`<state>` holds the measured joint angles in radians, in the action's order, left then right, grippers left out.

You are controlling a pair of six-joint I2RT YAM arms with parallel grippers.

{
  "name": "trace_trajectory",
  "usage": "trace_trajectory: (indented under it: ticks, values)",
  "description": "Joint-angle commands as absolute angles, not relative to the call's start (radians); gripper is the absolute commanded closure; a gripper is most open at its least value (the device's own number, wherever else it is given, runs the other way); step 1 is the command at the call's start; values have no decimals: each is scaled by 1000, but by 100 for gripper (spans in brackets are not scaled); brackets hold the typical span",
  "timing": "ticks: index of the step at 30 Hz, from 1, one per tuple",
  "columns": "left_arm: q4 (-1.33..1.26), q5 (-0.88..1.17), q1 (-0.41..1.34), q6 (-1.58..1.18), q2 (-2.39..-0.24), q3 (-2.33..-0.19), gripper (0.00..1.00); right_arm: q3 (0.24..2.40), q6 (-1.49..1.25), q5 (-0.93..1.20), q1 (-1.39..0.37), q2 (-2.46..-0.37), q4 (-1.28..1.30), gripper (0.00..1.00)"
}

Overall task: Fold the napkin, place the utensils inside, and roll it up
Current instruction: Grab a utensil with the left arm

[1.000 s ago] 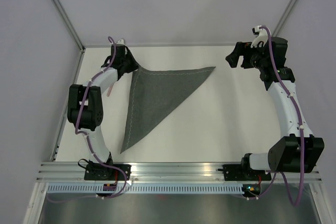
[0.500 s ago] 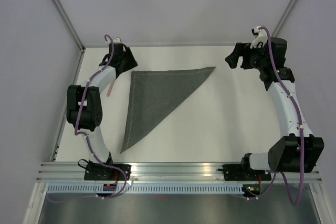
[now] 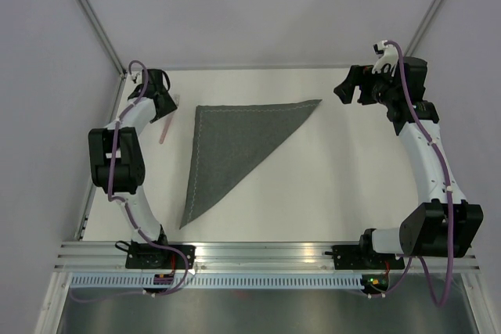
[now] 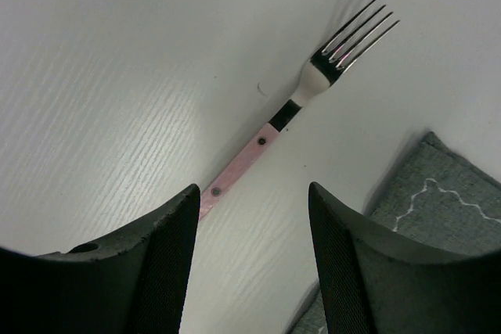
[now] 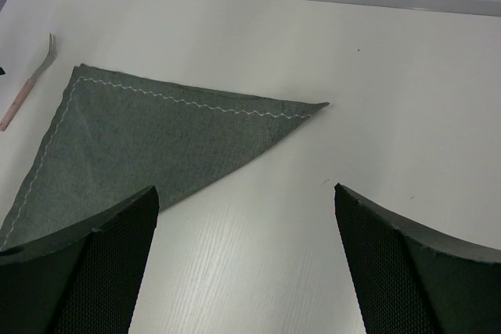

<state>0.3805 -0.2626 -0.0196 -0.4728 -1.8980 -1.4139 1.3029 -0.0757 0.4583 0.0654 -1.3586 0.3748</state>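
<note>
The dark grey napkin (image 3: pixel 235 142) lies flat on the table, folded into a triangle with its long point toward the near edge. It also shows in the right wrist view (image 5: pixel 156 138), and one corner shows in the left wrist view (image 4: pixel 442 193). A fork (image 4: pixel 313 87) with silvery tines and a pale pink handle lies on the table just left of the napkin's far-left corner (image 3: pixel 164 129). My left gripper (image 3: pixel 166 103) is open and empty above the fork's handle end (image 4: pixel 252 193). My right gripper (image 3: pixel 348 90) is open and empty, raised beyond the napkin's right corner (image 5: pixel 246 193).
The white table (image 3: pixel 329 185) is bounded by a back wall and a metal frame post (image 3: pixel 98 25) at the far left. A rail (image 3: pixel 258 254) with both arm bases runs along the near edge.
My left gripper has moved left, away from the napkin's far-left corner, and now hangs over the fork. The napkin lies flat. The right arm has not moved.
</note>
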Motion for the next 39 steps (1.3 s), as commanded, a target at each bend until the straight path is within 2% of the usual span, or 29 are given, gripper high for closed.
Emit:
trace_trajectory:
  ticks: [1,17,26,32,39]
  values:
    - [448,-298,-34,-416,-1939,-1451,37,1299,-94,477,67,-1335,368,2]
    - [486,-221,-54,-252,-2095,-1572,37,1290,-98,476,67,-1325,364,2]
    - [515,-181,-54,-233,-2161,-1614,42,1290,-97,476,67,-1322,362,2]
    - [563,-178,-54,-244,-2212,-1664,52,1290,-98,477,67,-1324,360,2]
    - [581,-181,-54,-245,-2240,-1684,79,1287,-95,476,66,-1325,360,2]
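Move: The fork lies almost beneath the open left gripper: its middle is about 2 cm ahead, 1 cm to the left and 8 cm below, with the tines pointing away and slightly right. The napkin's far left corner is roughly 7 cm ahead and 10 cm to the right of that hand, also on the table. From the idle right hand the fork's middle is about 60 cm left, 10 cm ahead and 27 cm lower. Bring the left gripper down about 7 cm onto the fork, easing back a little at first, then forward some 3 cm while tipping the fingers more steeply down and turning them about 10 degrees clockwise. Late in the descent, start closing, and pinch the pink handle from both sides just behind the black collar. ##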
